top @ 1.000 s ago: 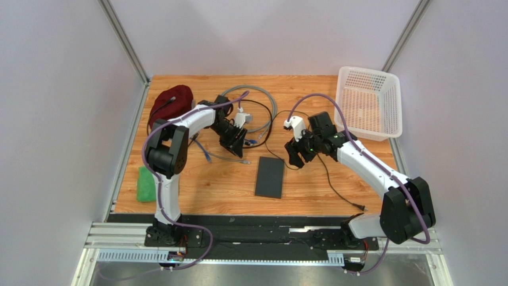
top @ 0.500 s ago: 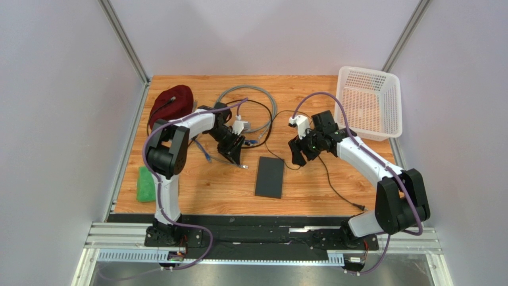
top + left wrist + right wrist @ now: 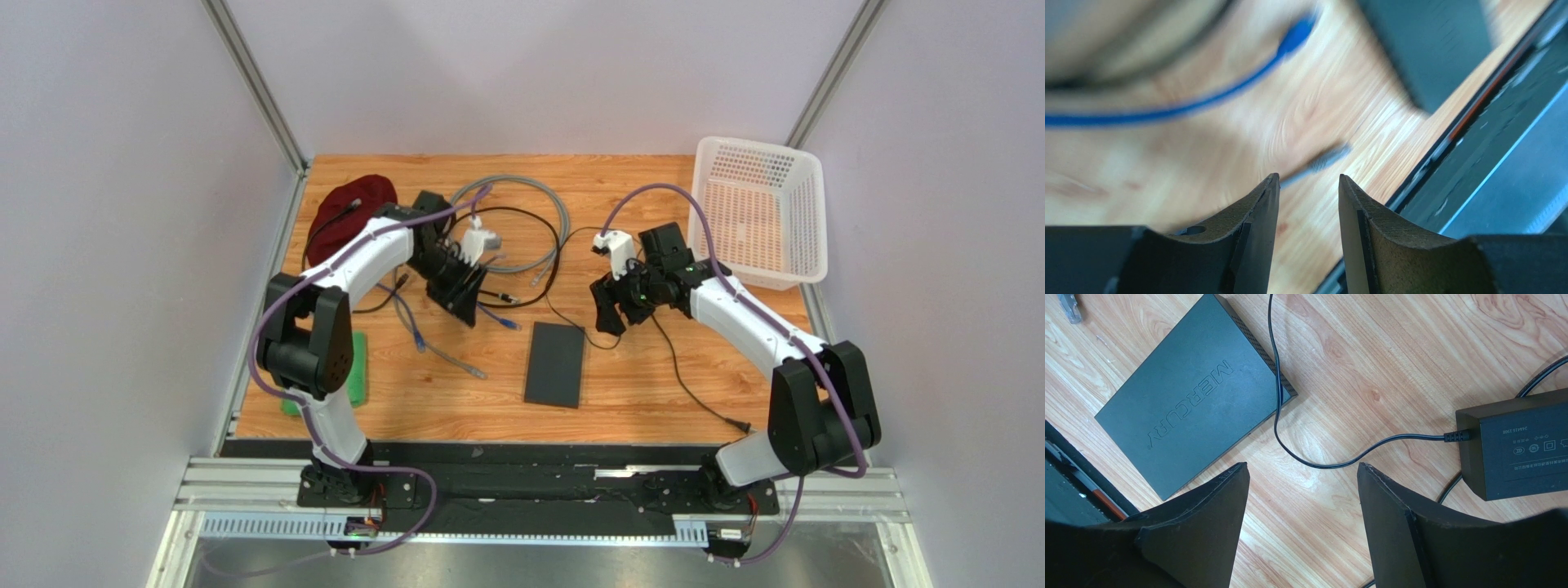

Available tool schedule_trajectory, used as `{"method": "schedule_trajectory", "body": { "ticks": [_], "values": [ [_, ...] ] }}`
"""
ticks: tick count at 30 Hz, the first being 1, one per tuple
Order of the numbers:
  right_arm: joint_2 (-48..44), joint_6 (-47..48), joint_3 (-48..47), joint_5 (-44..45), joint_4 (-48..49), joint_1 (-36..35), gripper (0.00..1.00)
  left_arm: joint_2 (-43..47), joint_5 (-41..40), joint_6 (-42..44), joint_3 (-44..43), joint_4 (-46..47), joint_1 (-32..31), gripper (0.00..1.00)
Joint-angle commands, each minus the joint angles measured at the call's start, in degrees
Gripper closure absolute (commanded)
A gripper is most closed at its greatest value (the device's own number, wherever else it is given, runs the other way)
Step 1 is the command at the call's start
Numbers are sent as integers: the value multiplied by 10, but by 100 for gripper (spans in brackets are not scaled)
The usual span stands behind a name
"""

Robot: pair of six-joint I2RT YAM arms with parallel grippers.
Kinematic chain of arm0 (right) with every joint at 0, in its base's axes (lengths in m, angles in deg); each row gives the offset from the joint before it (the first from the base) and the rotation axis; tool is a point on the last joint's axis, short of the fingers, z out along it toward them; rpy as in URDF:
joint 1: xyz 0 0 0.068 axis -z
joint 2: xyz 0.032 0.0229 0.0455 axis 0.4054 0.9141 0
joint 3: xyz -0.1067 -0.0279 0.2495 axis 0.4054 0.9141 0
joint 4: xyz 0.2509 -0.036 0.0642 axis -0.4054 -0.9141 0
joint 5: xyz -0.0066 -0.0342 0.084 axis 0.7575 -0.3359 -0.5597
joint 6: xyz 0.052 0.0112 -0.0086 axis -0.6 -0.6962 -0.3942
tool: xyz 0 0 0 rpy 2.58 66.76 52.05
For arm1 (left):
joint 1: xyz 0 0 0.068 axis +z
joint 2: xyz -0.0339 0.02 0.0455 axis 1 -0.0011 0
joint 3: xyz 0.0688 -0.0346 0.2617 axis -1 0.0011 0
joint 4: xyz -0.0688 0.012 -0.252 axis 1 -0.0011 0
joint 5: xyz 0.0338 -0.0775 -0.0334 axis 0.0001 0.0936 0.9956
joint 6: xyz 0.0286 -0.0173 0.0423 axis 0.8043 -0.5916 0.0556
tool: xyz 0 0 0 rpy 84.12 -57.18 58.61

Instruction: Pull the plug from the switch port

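Observation:
The switch point(image 3: 555, 364) is a flat matte black box lying at the table's middle front; the right wrist view shows it point(image 3: 1195, 413) marked MERCURY. No cable sits in the edges that show. A blue cable point(image 3: 411, 321) lies left of it, its plug end point(image 3: 507, 325) loose on the wood and blurred in the left wrist view point(image 3: 1300, 33). My left gripper point(image 3: 456, 297) is open and empty above the wood point(image 3: 1309, 177). My right gripper point(image 3: 610, 315) is open and empty point(image 3: 1303, 471), hovering just right of the switch's far end.
A black power adapter point(image 3: 1517, 447) lies by the right gripper, its thin black cord point(image 3: 1290, 447) crossing the switch's corner. A grey cable coil point(image 3: 528, 221), a dark red object point(image 3: 350, 202), a green sponge point(image 3: 357, 368) and a white basket point(image 3: 761, 208) stand around.
My left arm has swung back and to the left, its gripper pulling away from the switch. The blue cable has shifted. My right gripper has barely moved.

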Motion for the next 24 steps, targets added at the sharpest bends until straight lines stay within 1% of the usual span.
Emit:
{"method": "schedule_trajectory", "body": {
  "ticks": [1,2,3,5,6,7,8,9,10,11,12,13,14,15,16,17,19,21,22,24],
  "values": [
    [-6,-18,-43,-3,14,4,30,42,114,-1,-118,27,0,50],
    [-5,-21,-52,-3,9,8,30,42,121,-28,-135,33,0,50],
    [-4,-21,-64,-3,4,11,29,43,126,-39,-168,43,0,50],
    [0,-20,-113,6,-17,22,28,44,131,-57,-200,47,0,49],
    [3,-19,-135,11,-25,26,28,49,129,-61,-232,50,0,48],
    [11,-18,-182,15,-41,30,27,50,111,-64,-249,51,0,47],
    [14,-16,-207,25,-48,40,26,53,99,-65,-266,52,0,46],
    [20,-13,-229,33,-54,44,22,59,68,-67,-301,56,0,44],
    [30,-13,-260,44,-64,49,15,61,48,-66,-319,58,0,43],
    [40,-13,-314,71,-70,57,10,61,29,-65,-339,60,0,16],
    [51,-14,-356,86,-82,58,5,61,-17,-63,-372,68,0,1],
    [84,-18,-395,104,-115,59,2,60,-41,-65,-390,72,0,1],
    [101,-24,-483,136,-133,59,0,54,-64,-66,-406,76,0,1],
    [118,-30,-525,146,-171,59,0,53,-95,-65,-437,82,0,1],
    [136,-39,-559,154,-185,59,0,51,-102,-58,-448,88,1,1],
    [158,-48,-620,173,-194,58,0,51,-108,-55,-452,107,2,1],
    [176,-78,-660,201,-212,59,0,53,-137,-59,-447,132,2,1],
    [189,-86,-680,243,-215,55,0,54,-175,-70,-449,158,2,1],
    [193,-99,-679,273,-216,50,0,53,-190,-89,-453,163,3,1],
    [206,-118,-680,298,-224,43,0,51,-216,-105,-471,169,6,1]
  ]
}}
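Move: The unplugged switch lies about 5 cm back and some 13 cm to the right of the left hand, roughly 8 cm lower. A blue plug is nearly level with that hand, about 7 cm to its right, and a grey plug about 7 cm back and 2 cm to its right, both on the table. From the right hand the switch is about 5 cm back, 9 cm left and 7 cm below; the power adapter is about 7 cm ahead and 5 cm to the right, equally low. Up and forward, quickly, both empty hands leave the table: the left rises some 30 cm and goes 15 cm out, the right climbs about 27 cm and 18 cm out, away from switch and cables. Fingers tip up towards forward, the left's by nearly 60 degrees, the right's by about 30 with a clockwise turn; both grippers spread fully on the way. ##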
